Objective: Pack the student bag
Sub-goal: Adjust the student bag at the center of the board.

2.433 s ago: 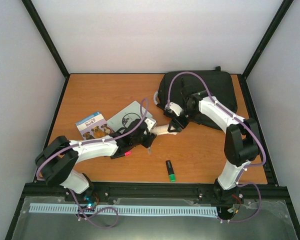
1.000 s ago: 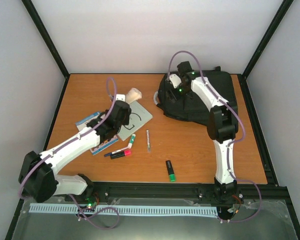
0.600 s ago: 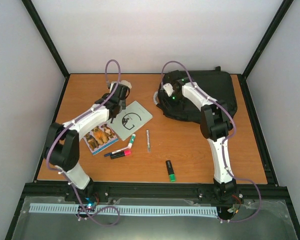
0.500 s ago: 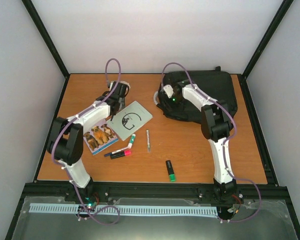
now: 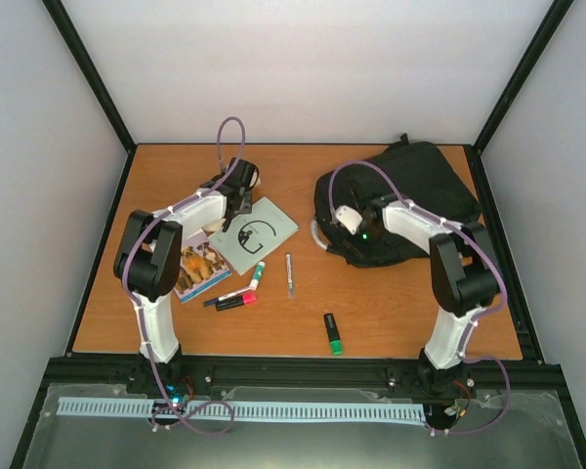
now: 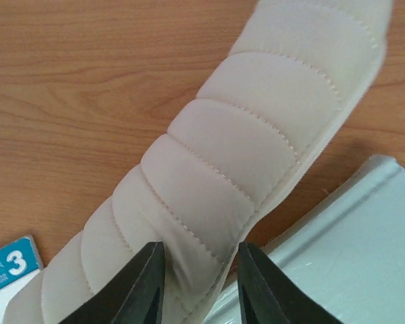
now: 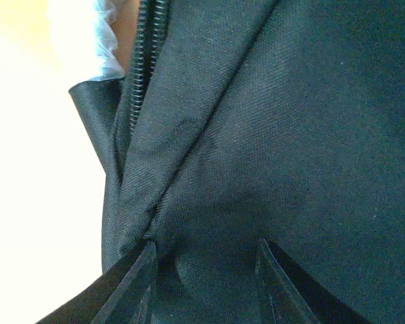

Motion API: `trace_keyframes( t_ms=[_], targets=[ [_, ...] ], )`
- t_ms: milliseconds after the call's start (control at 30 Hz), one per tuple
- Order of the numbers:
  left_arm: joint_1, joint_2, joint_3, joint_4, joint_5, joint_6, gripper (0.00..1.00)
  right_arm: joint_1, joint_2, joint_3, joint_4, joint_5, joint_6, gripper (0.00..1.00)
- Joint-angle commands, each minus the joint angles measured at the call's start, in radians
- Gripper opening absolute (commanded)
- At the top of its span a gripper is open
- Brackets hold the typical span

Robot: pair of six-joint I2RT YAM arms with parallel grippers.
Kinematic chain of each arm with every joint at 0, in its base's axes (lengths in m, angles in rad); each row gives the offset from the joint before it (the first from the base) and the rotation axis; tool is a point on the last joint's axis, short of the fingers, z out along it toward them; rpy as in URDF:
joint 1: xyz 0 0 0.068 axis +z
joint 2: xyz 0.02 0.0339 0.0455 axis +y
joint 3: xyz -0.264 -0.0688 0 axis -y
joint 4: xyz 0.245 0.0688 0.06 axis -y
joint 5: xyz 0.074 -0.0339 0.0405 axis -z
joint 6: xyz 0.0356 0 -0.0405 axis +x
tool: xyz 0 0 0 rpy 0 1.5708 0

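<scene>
The student bag [image 5: 415,191] is a large black backpack at the table's far right, bunched up, with its near left edge raised. My right gripper [image 5: 357,234] is at that edge, and in the right wrist view it [image 7: 206,283] is part open around a fold of the bag's black fabric [image 7: 310,135] beside a zip [image 7: 148,40]. My left gripper [image 5: 238,193] is at the far left. In the left wrist view it [image 6: 201,283] is letting go of the cream padded pencil pouch [image 6: 256,135], which lies across the wood. Only a bit of the pouch [image 5: 249,179] shows from above.
A grey notebook [image 5: 259,233] lies beside the pouch, and its corner shows in the left wrist view [image 6: 351,256]. A dog picture book [image 5: 197,266] lies left of it. A green marker [image 5: 258,273], pink highlighter [image 5: 236,302], thin pen [image 5: 289,274] and black-green highlighter [image 5: 332,333] lie mid-table.
My left gripper carried the pouch from mid-table to the far left and stays there. My right gripper moved down to the bag's near left edge; the bag has bunched up.
</scene>
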Motion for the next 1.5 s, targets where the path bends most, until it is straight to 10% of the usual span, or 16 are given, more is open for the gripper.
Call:
trace_keyframes(
  t_ms=[0,400,667,833,1300,1467],
  targets=[
    [0.003,-0.082,-0.007,-0.02,0.018,-0.053,0.4,-0.017,-0.116,-0.191,-0.054,0.028,-0.115,0.43],
    [-0.095,-0.266,-0.121,0.015,0.144,-0.055,0.68,-0.195,-0.557,-0.508,-0.177,0.062,-0.189,0.49],
    [-0.208,-0.216,-0.06,0.127,0.534,-0.082,0.99,-0.403,-0.774,-0.429,-0.209,0.014,-0.087,0.82],
    [-0.252,-0.189,-0.009,0.13,0.503,-0.089,1.0,-0.544,-0.768,-0.41,-0.113,-0.062,-0.031,1.0],
    [-0.274,-0.27,-0.166,0.291,0.43,-0.175,1.0,-0.534,-0.778,-0.467,0.001,-0.03,0.019,1.0],
    [-0.377,-0.255,-0.129,0.269,0.313,0.013,1.0,-0.534,-0.798,-0.518,0.019,-0.123,0.002,1.0]
  ],
)
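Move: The right fingertips already sit on the near-left part of the student bag; the bag's middle lies about 9 cm farther out and 8 cm to their right. From this hand the silver pen lies some 15 cm left and 11 cm back, the green marker 6 cm left and 26 cm back. The left fingers straddle the pencil case just beneath them; the bag's middle is roughly 37 cm to their right, about level, the notebook 7 cm right and 10 cm back. The part-closed right fingers drag the bag's near-left part about 13 cm back and 12 cm right, then open wide, lift off some 10 cm and swing on to above its right side, turning roughly 30 degrees clockwise. The left hand opens fully, lets go of the pencil case, rises, then sweeps right and somewhat back over the notebook towards the bag's left edge, turning clockwise and rolling. ##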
